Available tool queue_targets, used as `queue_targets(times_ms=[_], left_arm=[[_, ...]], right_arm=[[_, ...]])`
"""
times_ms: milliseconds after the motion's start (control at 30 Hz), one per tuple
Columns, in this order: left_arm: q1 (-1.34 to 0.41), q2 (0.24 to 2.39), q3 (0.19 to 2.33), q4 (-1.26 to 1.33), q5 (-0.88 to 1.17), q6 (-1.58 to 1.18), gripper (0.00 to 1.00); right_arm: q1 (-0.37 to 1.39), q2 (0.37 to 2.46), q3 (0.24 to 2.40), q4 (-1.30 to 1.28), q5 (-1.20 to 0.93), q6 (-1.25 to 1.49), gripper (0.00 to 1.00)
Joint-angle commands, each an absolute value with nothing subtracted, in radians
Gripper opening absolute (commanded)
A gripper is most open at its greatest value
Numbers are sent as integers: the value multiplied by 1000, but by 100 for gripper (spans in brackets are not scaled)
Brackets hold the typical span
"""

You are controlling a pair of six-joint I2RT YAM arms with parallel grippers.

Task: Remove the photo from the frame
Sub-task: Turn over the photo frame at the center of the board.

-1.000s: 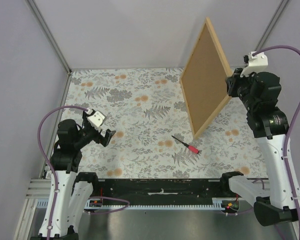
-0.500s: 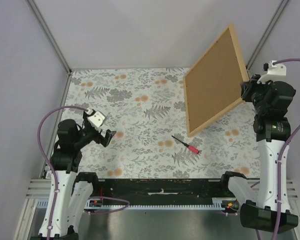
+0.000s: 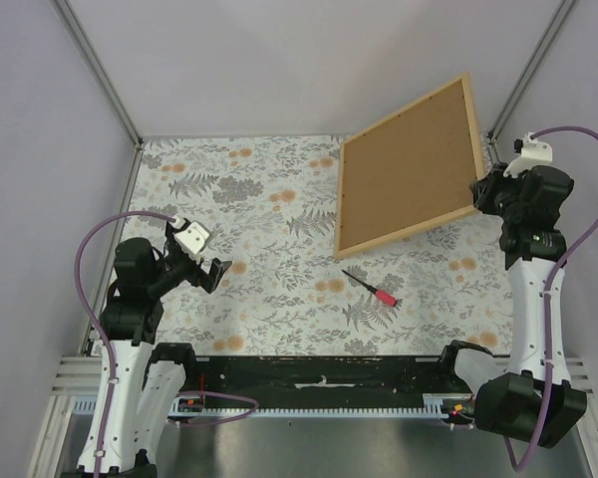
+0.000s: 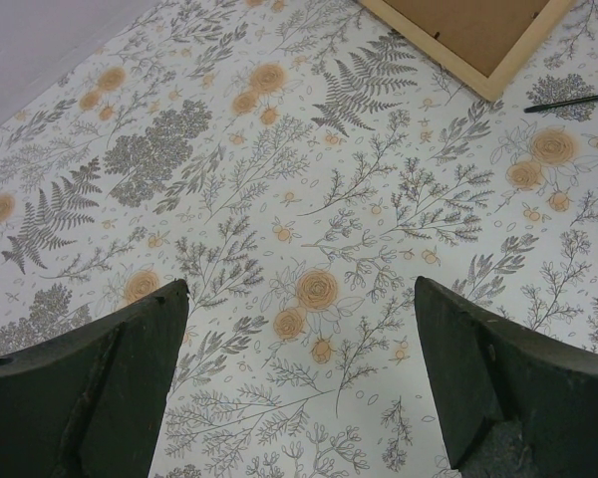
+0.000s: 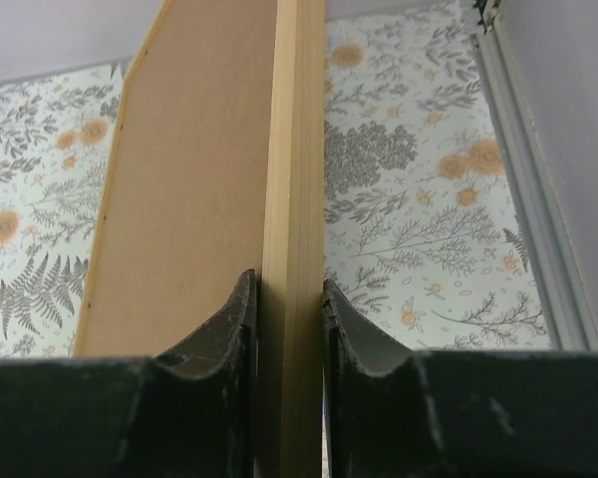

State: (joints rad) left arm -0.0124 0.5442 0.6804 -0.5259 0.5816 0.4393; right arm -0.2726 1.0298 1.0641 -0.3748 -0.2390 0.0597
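The frame [image 3: 409,164] hangs tilted at the back right, its brown back board facing up and its low left corner near the table. My right gripper [image 3: 478,195] is shut on the frame's right edge. In the right wrist view its jaws press both sides of the light wooden strip [image 5: 294,149], right gripper [image 5: 290,289], with the brown board [image 5: 194,149] to the left. My left gripper [image 3: 219,274] hovers open over the left of the table with nothing between its fingers, left gripper [image 4: 299,289]. A corner of the frame [image 4: 468,30] shows far ahead of it. The photo is hidden.
A red-handled screwdriver [image 3: 371,287] lies on the flowered table cover just in front of the frame, and its shaft shows as the screwdriver [image 4: 573,100] in the left wrist view. Grey walls and a metal rail [image 5: 538,249] close off the right side.
The frame has swung down from nearly upright to a much flatter tilt, back board up, its low edge moving left. My right gripper shifted right and down. The left arm has not moved.
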Motion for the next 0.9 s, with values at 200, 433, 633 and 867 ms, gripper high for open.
queue_targets(times_ms=[200,433,633,867], left_arm=[[-6,538,686,-517,612,433,100],[-5,540,686,-515,611,430,100],[-3,537,686,-515,612,431,100],[-2,537,684,-515,614,433,100]], right_arm=[[-264,1057,974,-431,-353,-129,0],[-250,1103,942,-431,-408,-146,0],[-163,1129,904,-405,-353,-149,0],[-40,1219,884,-350,-284,-118,0]])
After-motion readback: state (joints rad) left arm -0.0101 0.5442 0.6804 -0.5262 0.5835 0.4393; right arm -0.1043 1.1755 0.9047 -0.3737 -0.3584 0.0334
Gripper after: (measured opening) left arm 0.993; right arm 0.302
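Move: The right hand holds the photo frame by its right-hand bar, near the near corner, brown back already up. The frame's middle hangs about 15 cm left, 12 cm ahead and 10 cm below the hand. The board's centre lies some 36 cm left, 3 cm ahead and 27 cm below; the red screwdriver about 23 cm left, 9 cm back, 27 cm down. From the left hand, the board's centre is roughly 14 cm ahead, 23 cm right and 20 cm below. Downward first and then down and to the left, the right hand lowers the frame some 11 cm and carries it about 8 cm towards the board's centre, most of the leftward travel coming late. Its fingers keep their pinch on the frame's right-hand bar, while the wrist tips down about 15 degrees and turns counter-clockwise by as much. ##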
